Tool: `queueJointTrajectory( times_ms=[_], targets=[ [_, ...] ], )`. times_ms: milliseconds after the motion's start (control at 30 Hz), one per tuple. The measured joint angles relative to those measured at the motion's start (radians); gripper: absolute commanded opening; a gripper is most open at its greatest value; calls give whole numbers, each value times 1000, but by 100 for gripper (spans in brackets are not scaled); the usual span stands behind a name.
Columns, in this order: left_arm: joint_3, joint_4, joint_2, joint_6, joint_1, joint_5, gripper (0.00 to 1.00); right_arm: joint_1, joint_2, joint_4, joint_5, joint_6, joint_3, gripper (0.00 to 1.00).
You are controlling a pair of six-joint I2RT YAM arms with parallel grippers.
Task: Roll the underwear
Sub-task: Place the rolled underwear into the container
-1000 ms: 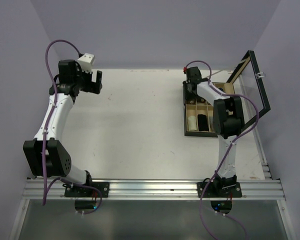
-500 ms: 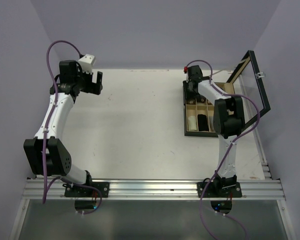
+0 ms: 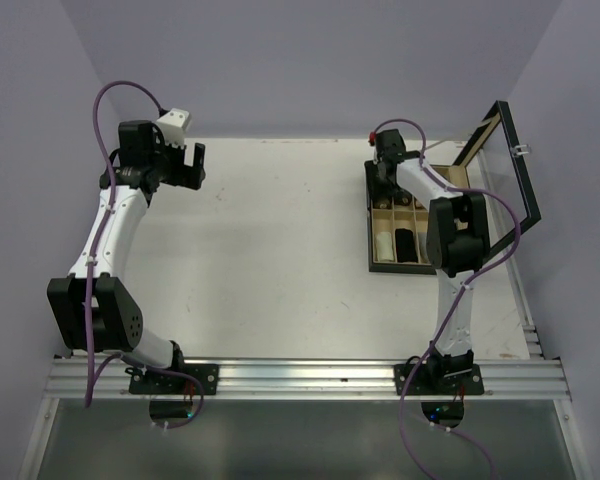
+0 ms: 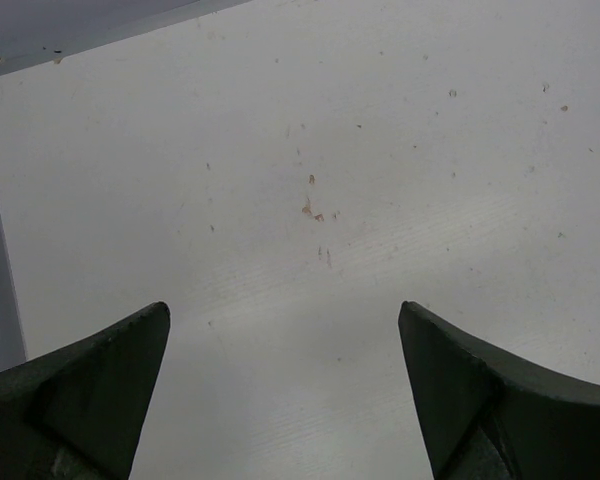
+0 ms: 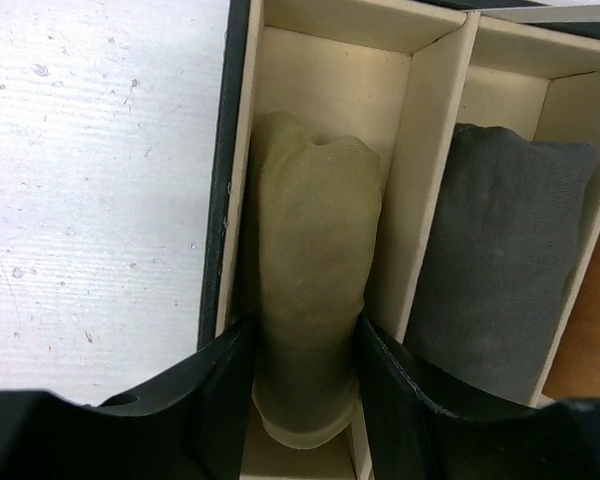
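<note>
The olive-tan underwear point(image 5: 315, 230) is rolled into a tube and stands in the left far compartment of a divided box point(image 5: 223, 200). My right gripper point(image 5: 305, 330) reaches down into that compartment, and its black fingers point(image 5: 215, 390) press the roll's lower part from both sides. A dark grey rolled cloth point(image 5: 505, 260) fills the compartment beside it. From above, the right gripper point(image 3: 384, 178) is at the far end of the box point(image 3: 371, 235). My left gripper point(image 3: 192, 165) hovers open over bare table at the far left, its fingertips point(image 4: 130, 350) wide apart with nothing between them.
The box's framed lid point(image 3: 515, 165) stands open and tilted toward the right wall. The near compartments hold a cream roll point(image 3: 383, 243) and a black roll point(image 3: 405, 243). Purple walls close in the table on three sides. The arm bases sit on a metal rail point(image 3: 300, 378).
The right gripper's jaws have spread slightly around the olive-tan roll. Both arms have stayed in place, and the left gripper is unchanged.
</note>
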Motion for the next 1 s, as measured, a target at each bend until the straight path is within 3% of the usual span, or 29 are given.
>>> queueJointTrajectory(
  times_ms=[400, 500, 600, 667, 867, 1000],
  targets=[
    [3, 1, 3, -4, 0, 26, 100, 0, -2, -36, 1, 13, 77, 53],
    [23, -9, 16, -4, 0, 40, 100, 1, -11, -43, -10, 15, 92, 60],
    [88, -47, 55, -4, 0, 79, 100, 3, -49, -51, -37, 7, 91, 78],
    [142, -77, 92, 1, 0, 124, 100, 7, -98, -50, -58, -19, 84, 98],
    [159, -117, 127, 19, 0, 218, 100, 26, -312, -36, -164, -120, -13, 99],
    [154, -130, 134, 46, -2, 232, 100, 32, -451, -21, -301, -174, -168, 99]
  ],
)
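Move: The rolled underwear already lies in the container's far left compartment, my right fingers down either side of its near half, so its middle is about 2 cm ahead and 2 cm below. The dark grey roll is one compartment over, some 6 cm right of it, and the orange roll about 12 cm right. The cream roll sits roughly 11 cm back from my right hand, straight behind. From my left hand the underwear lies about 48 cm right, 9 cm ahead and 20 cm down. I draw my right fingers up out of the compartment, off the underwear's sides, slowly and nearly straight at first. Then I quicken, spreading them wide as I climb to about 15 cm and swing back and left over the container's left edge, turning some 20 degrees counter-clockwise and tipping the fingertips up. My open left hand eases about 4 cm right, turning slightly clockwise. ##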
